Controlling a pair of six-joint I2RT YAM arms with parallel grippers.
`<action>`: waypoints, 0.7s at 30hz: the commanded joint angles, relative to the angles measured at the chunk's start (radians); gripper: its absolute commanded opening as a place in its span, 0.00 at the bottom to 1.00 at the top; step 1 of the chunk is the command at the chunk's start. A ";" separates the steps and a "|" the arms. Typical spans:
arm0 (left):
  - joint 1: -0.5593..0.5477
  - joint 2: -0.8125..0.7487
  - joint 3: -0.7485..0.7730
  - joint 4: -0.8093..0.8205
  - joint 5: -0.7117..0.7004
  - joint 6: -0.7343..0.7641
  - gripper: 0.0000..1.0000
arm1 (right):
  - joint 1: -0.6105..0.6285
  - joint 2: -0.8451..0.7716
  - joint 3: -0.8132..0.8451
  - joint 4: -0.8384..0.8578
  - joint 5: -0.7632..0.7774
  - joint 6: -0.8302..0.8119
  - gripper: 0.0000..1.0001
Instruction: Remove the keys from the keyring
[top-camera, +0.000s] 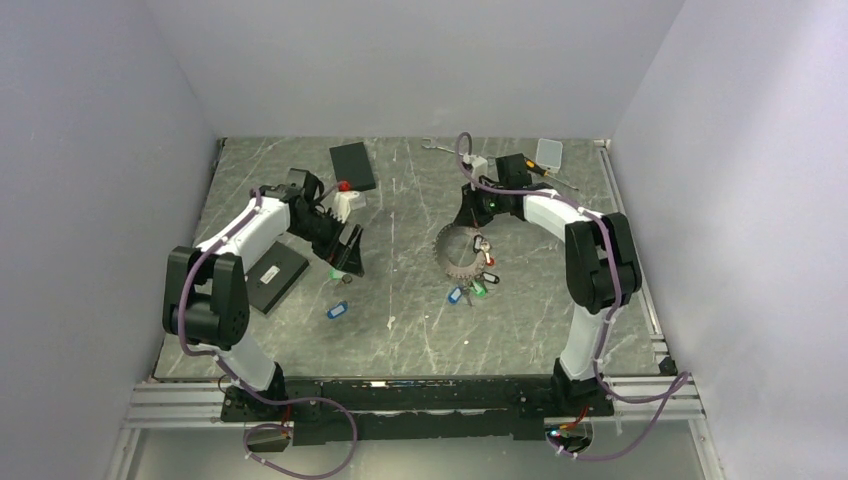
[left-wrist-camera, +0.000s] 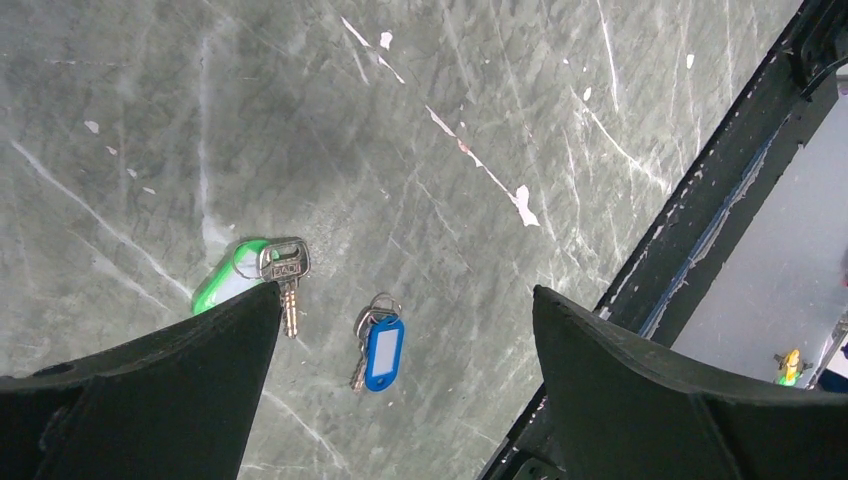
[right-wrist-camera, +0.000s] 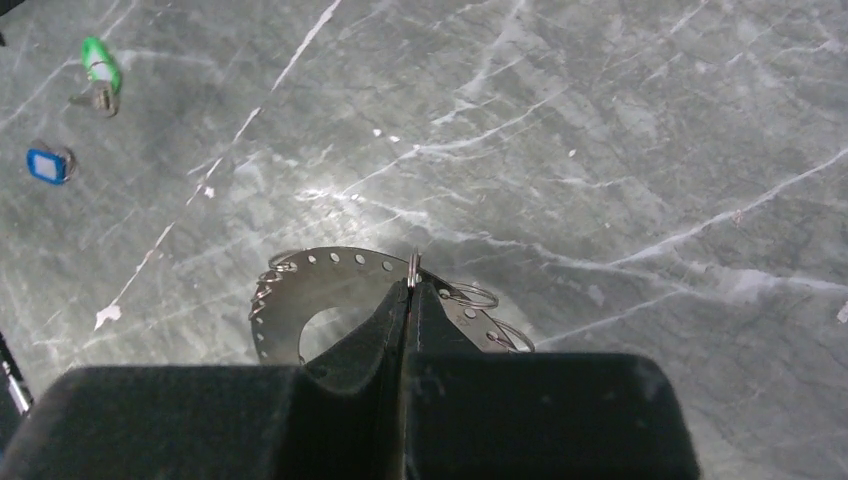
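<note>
The keyring (right-wrist-camera: 325, 290), a flat grey metal ring with holes round its rim, hangs over the marble table from my right gripper (right-wrist-camera: 411, 283). That gripper is shut on a small split ring standing edge-on at the keyring's rim. In the top view the keyring (top-camera: 458, 258) carries several tagged keys (top-camera: 481, 277) on its right side, below the right gripper (top-camera: 471, 220). Two keys lie loose: a blue-tagged key (left-wrist-camera: 382, 351) and a green-tagged key (left-wrist-camera: 238, 276). My left gripper (left-wrist-camera: 407, 292) hangs open above them, holding nothing.
Two black boxes lie at the left (top-camera: 277, 275) and the back (top-camera: 353, 165). A wrench (top-camera: 437, 146), a screwdriver (top-camera: 555, 178) and a pale tag (top-camera: 549, 151) lie at the back right. The black frame rail (left-wrist-camera: 700, 200) runs along the near edge.
</note>
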 joint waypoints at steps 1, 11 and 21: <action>0.016 -0.009 0.040 0.012 0.044 -0.015 0.99 | 0.003 0.035 0.073 0.119 0.019 0.070 0.00; 0.099 0.038 0.120 -0.020 0.089 -0.027 0.99 | -0.013 0.098 0.124 0.137 -0.007 0.126 0.56; 0.260 0.102 0.310 -0.052 0.063 -0.047 0.99 | -0.156 -0.092 0.032 0.124 -0.094 0.105 0.98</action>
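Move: The right hand's shut fingers still hold a small ring on the far rim of the keyring, whose middle lies about 5 cm back, 2 cm left and 4 cm below. On its near side a blue tag sits some 14 cm back and 3 cm left of the hand, a black tag 11 cm back and 4 cm right. The wrench lies about 20 cm ahead and 2 cm left. From the left hand the keyring is some 20 cm right and 3 cm ahead. The right fingers let go of the keyring's far rim, spreading nearly fully as the hand runs forward about 3 cm, sinking a little; it then lifts and swings off to the right, some 3 cm each way, turning slightly clockwise. The empty left hand, still open, speeds forward, left and up, about 9 cm in all, away from the two loose tagged keys and the keyring. ##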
